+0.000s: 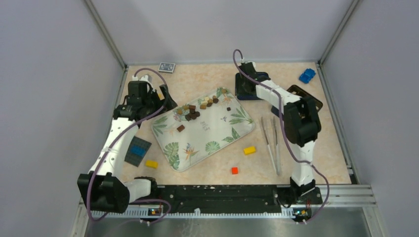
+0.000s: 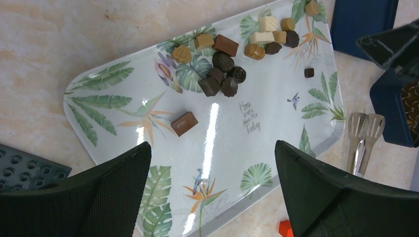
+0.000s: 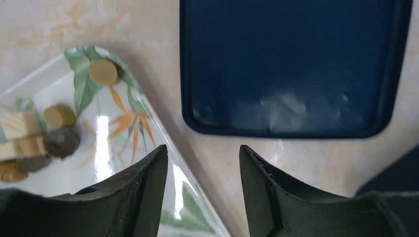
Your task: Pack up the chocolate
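The chocolate (image 1: 197, 108) lies as several brown, tan and cream pieces on the far half of a leaf-printed tray (image 1: 217, 136). In the left wrist view the main chocolate cluster (image 2: 222, 74) sits at the top, with one brown piece (image 2: 184, 123) apart from it. My left gripper (image 2: 212, 145) hangs open and empty above the tray's (image 2: 276, 123) left side, by its left corner (image 1: 167, 100). My right gripper (image 3: 203, 148) is open and empty, over the gap between the tray's far corner (image 3: 123, 118) and a dark blue box (image 3: 291, 64).
Metal tongs (image 1: 272, 143) lie right of the tray. Yellow bricks (image 1: 249, 150) (image 1: 151, 164), a red brick (image 1: 234, 170) and a blue brick (image 1: 307, 75) are scattered on the table. A grey baseplate (image 1: 137, 150) lies at the left. A second dark tray (image 1: 309, 98) sits behind the right arm.
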`<control>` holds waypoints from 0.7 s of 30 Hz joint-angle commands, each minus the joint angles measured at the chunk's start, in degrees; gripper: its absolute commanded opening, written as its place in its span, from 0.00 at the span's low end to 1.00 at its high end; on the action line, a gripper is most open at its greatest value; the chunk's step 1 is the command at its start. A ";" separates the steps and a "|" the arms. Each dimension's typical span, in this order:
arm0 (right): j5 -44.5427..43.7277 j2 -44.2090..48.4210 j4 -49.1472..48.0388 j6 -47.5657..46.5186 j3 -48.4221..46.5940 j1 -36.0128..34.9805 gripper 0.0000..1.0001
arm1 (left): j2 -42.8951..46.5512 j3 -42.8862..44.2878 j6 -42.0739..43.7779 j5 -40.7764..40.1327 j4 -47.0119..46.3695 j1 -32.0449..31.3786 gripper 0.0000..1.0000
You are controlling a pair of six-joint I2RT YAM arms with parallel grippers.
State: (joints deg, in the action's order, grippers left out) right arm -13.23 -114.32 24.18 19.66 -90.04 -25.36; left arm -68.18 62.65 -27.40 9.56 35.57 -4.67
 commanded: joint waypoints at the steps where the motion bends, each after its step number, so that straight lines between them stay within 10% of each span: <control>1: 0.88 -7.42 0.03 -0.91 -11.88 0.64 0.54 | -2.63 1.28 1.46 0.16 -1.73 -0.17 0.99; 21: -4.18 -28.63 7.62 -3.61 -34.17 -0.39 0.00 | -8.13 2.21 -0.46 5.06 -3.48 -0.17 0.99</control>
State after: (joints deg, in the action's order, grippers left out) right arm -16.25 -142.50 28.69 17.45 -122.43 -25.39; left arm -75.90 62.67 -27.29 12.49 34.59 -4.67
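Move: The right hand, empty and half open, is some 7 cm above the blue lid, whose middle lies about 10 cm ahead and 5 cm to its right. The round tan chocolate at the tray's far corner is about 8 cm ahead and 9 cm left; the chocolate box is 23 cm right and 1 cm back. From the left hand, the lid lies about 25 cm ahead, 36 cm right and 18 cm lower. Forward and down goes the right hand, about 10 cm out with a slight drift left and 6 cm lower, slowing as it arrives at the lid's left rim; the fingers shut from half open and pinch that rim near its middle, the wrist hardly turning. The left hand, wide open, sinks about 4 cm over the near-left part of the tray, touching nothing. ##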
